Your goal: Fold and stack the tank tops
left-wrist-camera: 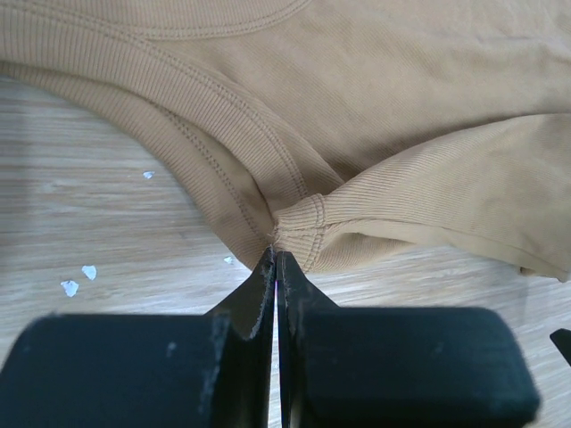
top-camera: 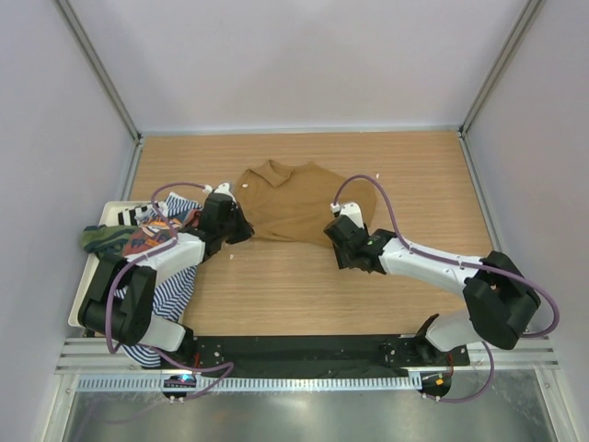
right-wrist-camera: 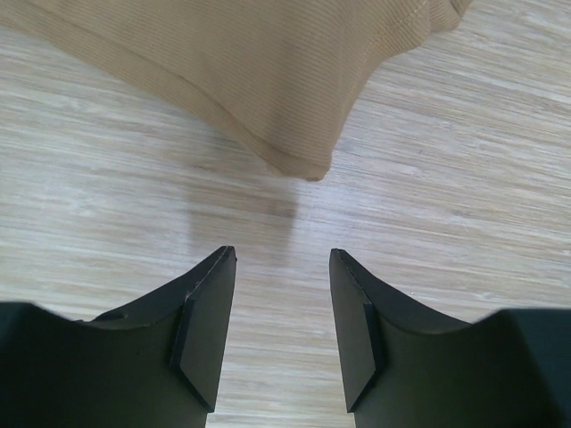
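Note:
A tan-brown tank top (top-camera: 294,203) lies spread on the wooden table, with a folded layer along its near edge (left-wrist-camera: 375,98). My left gripper (top-camera: 245,234) (left-wrist-camera: 275,254) is shut, its tips pinching the ribbed hem where the cloth bunches. Just short of the top's right corner (right-wrist-camera: 308,165), my right gripper (top-camera: 334,236) (right-wrist-camera: 281,259) stands open with only bare wood between its fingers. At the left, an olive green top (top-camera: 101,239), a rust-red top (top-camera: 152,238) and a navy-white striped top (top-camera: 170,295) lie heaped together.
A white tray (top-camera: 75,308) under the heap sits at the table's left edge. Small white specks (left-wrist-camera: 78,278) lie on the wood near the left gripper. Grey walls close in the table on three sides.

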{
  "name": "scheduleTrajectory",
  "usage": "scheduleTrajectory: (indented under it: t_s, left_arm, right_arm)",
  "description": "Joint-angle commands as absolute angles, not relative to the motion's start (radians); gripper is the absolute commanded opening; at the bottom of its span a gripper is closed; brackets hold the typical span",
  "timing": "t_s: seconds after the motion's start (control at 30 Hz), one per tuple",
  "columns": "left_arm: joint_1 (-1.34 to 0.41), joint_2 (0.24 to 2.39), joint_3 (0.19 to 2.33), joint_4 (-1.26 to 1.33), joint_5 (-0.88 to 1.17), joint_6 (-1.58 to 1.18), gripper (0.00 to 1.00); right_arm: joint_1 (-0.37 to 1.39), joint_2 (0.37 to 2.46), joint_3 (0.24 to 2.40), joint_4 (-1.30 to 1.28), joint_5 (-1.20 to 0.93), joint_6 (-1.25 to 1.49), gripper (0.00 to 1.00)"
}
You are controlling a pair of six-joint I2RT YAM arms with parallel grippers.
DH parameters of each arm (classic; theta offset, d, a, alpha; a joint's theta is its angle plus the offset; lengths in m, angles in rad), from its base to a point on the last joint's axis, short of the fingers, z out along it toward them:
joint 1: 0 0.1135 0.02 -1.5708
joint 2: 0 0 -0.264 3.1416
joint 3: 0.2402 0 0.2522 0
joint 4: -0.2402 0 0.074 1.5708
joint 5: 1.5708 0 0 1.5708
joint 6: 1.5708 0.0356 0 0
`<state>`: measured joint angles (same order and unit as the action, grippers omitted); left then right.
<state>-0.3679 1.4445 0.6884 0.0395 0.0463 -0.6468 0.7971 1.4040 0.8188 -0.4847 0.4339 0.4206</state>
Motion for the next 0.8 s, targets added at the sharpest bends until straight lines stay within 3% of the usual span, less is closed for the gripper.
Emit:
scheduleTrajectory:
  t_s: [0.0,0.3,0.33,0.53,0.63,0.77]
  left_arm:
    - [-0.357,1.431,0.707,0.022,0.009,-0.637,0.0]
    - [-0.351,1.412,0.703,0.008,0.011,-0.652,0.02]
    - [-0.351,1.398,0.693,0.024,0.011,-0.652,0.14]
    - [-0.35,1.361,0.658,0.051,0.009,-0.653,0.47]
    - [-0.35,1.408,0.673,0.055,0.028,-0.653,0.54]
    - [-0.351,1.488,0.727,0.063,0.104,-0.647,0.53]
  right_arm:
    - [0.796,1.446,0.85,-0.453,0.491,0.43,0.53]
    - [0.753,1.419,0.801,-0.362,0.393,0.433,0.56]
    - [0.747,1.41,0.793,-0.359,0.391,0.434,0.56]
    - [0.732,1.358,0.764,-0.341,0.388,0.442,0.56]
    - [0.718,1.342,0.752,-0.33,0.376,0.442,0.57]
    - [0.704,1.327,0.739,-0.321,0.365,0.443,0.57]
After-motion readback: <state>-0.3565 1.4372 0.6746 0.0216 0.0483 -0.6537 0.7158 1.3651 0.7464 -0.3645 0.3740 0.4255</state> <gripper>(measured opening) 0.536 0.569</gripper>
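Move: The brown tank top's near-left corner is practically under the closed left fingertips, about 1 cm ahead, 1 cm to the right and 2 cm down. From that hand, its folded strap lies some 16 cm ahead and 5 right, and the red top about 17 cm left and 2 ahead. The tank top's near-right corner is about 4 cm ahead of the open right gripper, 1 cm right and 3 cm below. Open the left fingers from shut to about half wide while easing the gripper roughly 1 cm left, lifting it a little and sinking back, so that the fingers straddle the brown top's near-left corner. Meanwhile dip the right gripper 2 cm, raise it most of the way back, and edge it 1 cm forward towards the near-right corner, fingers still open, rolling its left side up about 5 degrees. ##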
